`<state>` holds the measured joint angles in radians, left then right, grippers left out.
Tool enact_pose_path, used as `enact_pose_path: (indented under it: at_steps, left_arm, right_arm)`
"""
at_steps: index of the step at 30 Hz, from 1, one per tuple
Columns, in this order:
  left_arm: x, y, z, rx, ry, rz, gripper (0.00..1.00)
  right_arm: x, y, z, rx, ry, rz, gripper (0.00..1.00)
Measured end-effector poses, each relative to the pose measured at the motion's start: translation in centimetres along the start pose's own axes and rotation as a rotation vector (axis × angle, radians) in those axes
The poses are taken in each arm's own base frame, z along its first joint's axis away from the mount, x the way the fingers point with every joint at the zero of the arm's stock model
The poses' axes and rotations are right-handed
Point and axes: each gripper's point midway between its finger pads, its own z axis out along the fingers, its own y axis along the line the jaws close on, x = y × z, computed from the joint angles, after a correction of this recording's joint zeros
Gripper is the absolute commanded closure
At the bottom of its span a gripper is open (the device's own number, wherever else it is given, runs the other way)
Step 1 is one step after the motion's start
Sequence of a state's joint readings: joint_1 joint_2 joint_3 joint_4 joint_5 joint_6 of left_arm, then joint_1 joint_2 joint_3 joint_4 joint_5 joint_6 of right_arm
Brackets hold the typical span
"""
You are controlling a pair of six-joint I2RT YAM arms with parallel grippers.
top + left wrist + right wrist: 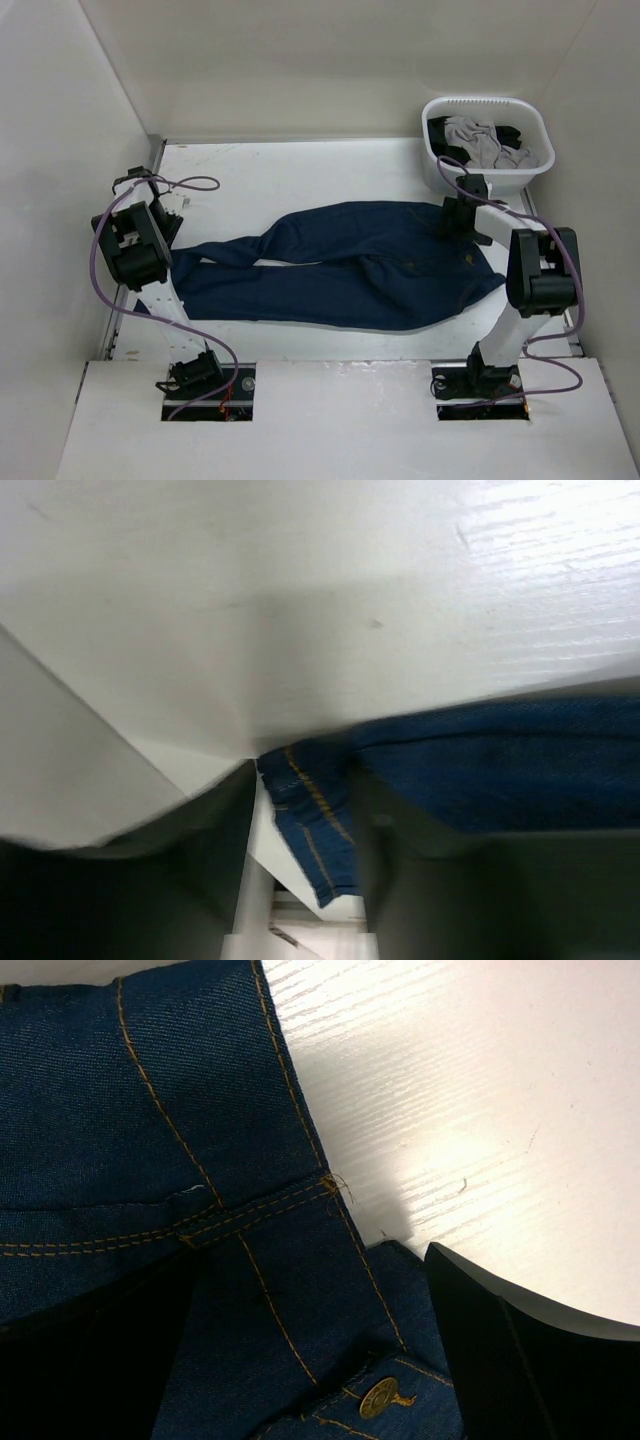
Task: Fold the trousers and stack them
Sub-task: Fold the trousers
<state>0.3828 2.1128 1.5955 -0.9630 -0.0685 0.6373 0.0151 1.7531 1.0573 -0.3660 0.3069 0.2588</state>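
The dark navy trousers (370,265) lie flat across the table, waist at the right and both legs reaching left. My left gripper (172,222) is at the end of the far leg. In the left wrist view it (305,770) is part-open and closing on that leg's hem (310,820), which fills the gap between the blurred fingers. My right gripper (457,215) is at the far corner of the waist. In the right wrist view it (312,1260) is open, with its jaws either side of the waistband (260,1290) near the brass button (380,1397). The leather patch is not visible.
A white laundry basket (485,102) holding grey and dark clothes (478,140) stands at the back right, just behind my right arm. White walls close in the table on the left, back and right. The table's left edge (150,160) is beside my left arm.
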Motion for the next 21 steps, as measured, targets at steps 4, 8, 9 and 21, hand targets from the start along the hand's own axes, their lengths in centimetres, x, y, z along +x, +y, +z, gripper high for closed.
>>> enact_pose_path:
  at_steps: [4, 8, 9, 21]
  left_arm:
    - [0.1, -0.5, 0.0, 0.003, 0.021, 0.038, 1.0]
    - [-0.6, -0.4, -0.5, -0.015, -0.016, 0.048, 1.0]
    - [-1.1, -0.1, -0.9, -0.03, -0.044, 0.047, 1.0]
    - [-8.5, 7.1, -20.1, -0.505, -0.677, -0.013, 1.0]
  right_arm:
    - [-1.0, 1.1, 0.4, -0.011, -0.012, -0.04, 0.06]
    - [-1.1, 2.1, 0.6, -0.054, -0.008, -0.053, 0.59]
    - [-1.0, 2.4, 0.6, -0.069, -0.004, -0.048, 0.68]
    - [3.0, -1.2, -3.0, -0.077, -0.01, 0.033, 0.97]
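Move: The upper leg's cuff is already between the left hand's half-closed fingertips, some 1 cm back and 1 cm below the hand point; the lower leg's end lies about 15 cm back and 2 cm left of that hand. From the open right hand, the waistband stretch it will pinch is about 2 cm ahead, 2 cm left and 1 cm down. The fly button lies about 7 cm back and 3 cm right, the laundry bin roughly 19 cm ahead and 6 cm right. The left fingers finish closing on the upper leg's cuff almost in place, then carry it up about 20 cm and forward some 9 cm with a slight drift left, gathering speed as the wrist tilts about 40 degrees so the fingertips swing forward. Meanwhile the right hand slides about 2 cm forward and 2 cm left, low over the trousers, shuts its wide-open fingers on the waistband beside the pocket seam, and then draws it back about 5 cm towards the base, still low, with hardly any turn. ##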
